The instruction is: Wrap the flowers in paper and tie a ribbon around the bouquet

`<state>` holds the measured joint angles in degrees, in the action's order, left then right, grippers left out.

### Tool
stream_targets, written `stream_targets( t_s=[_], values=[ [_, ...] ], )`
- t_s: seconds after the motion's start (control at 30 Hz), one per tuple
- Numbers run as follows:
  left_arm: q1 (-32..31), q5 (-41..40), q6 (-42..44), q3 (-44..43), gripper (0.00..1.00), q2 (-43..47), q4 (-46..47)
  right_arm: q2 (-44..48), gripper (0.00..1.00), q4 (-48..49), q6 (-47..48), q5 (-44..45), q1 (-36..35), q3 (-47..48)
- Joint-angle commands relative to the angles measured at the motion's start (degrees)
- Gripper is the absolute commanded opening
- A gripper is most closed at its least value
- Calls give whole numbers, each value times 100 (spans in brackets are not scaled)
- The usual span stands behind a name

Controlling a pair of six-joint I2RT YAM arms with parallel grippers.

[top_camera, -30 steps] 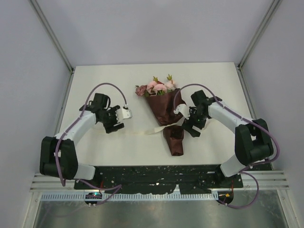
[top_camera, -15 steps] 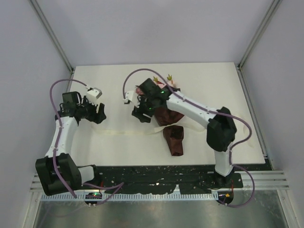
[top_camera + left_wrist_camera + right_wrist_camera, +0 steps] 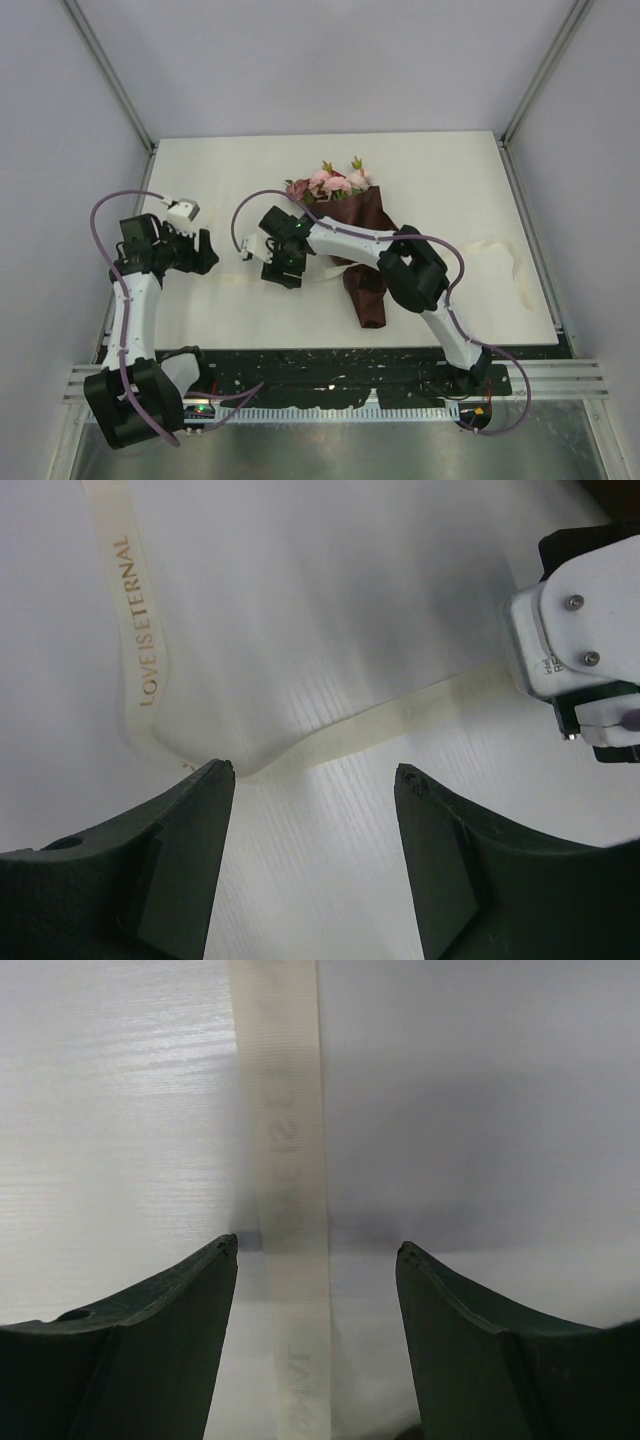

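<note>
The bouquet [image 3: 348, 228] lies mid-table, a cone of maroon paper [image 3: 366, 295] with pink flowers [image 3: 330, 184] at its far end. A cream ribbon [image 3: 310, 277] runs left from the cone along the table. My right gripper [image 3: 281, 272] has reached across to the left of the bouquet. In the right wrist view the right gripper [image 3: 318, 1248] is open, and the ribbon [image 3: 288, 1210] passes flat between its fingers without touching them. My left gripper [image 3: 206, 254] stands further left. In the left wrist view the left gripper [image 3: 315, 770] is open and empty, just short of the ribbon's [image 3: 340, 742] bend.
Another length of cream ribbon [image 3: 505, 255] curls on the right side of the table. The white camera housing of the right wrist [image 3: 578, 650] shows close by in the left wrist view. Grey walls stand around the white table [image 3: 220, 170].
My right arm has swung from the bouquet's right side across it to the ribbon on the left. My left arm has drawn back to the left. The cream strip now shows at the right.
</note>
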<state>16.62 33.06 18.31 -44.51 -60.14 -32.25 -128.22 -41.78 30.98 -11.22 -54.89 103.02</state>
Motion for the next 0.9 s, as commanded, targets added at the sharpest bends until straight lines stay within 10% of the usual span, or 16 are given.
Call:
stream_targets(
  t_s=[0.0, 0.27, 0.43, 0.87],
  values=[
    [34, 183, -3, 92, 69, 239, -18, -114, 68, 162, 57, 77, 31, 113],
    [43, 70, -160, 57, 69, 222, 122, -440, 54, -6, 180, 147, -30, -19],
    [60, 25, -310, -31, 68, 73, 193, -379, 6, 56, 242, 147, -83, -178],
    [-158, 1668, 1858, 478, 68, 379, 623, 1809, 6, 1293, -198, -1495, 541, -1213]
  ],
)
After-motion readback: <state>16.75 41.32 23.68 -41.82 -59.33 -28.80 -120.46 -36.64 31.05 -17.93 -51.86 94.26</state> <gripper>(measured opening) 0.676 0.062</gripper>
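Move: The cream ribbon runs left to right right beneath the right hand's open fingers, about 1 cm below and no more than 1 cm back. The pink flower heads lie roughly 21 cm ahead and 9 cm to this hand's right; the wrapping's lower tail is some 18 cm right and 4 cm back. From the left hand, that stretch of ribbon is about 18 cm to the right, nearly level fore and aft, and some 12 cm below. The right hand's fingers shut on the ribbon, pinching it across its width between the tips after settling barely half a centimetre lower. Still gripping, the hand then rises about 3 cm off the table and drifts some 2 cm right, back towards the bouquet, tilting a little. The left hand, open and holding nothing, mostly waits, then starts swinging clockwise by about 10 degrees and nearly 2 cm right. ##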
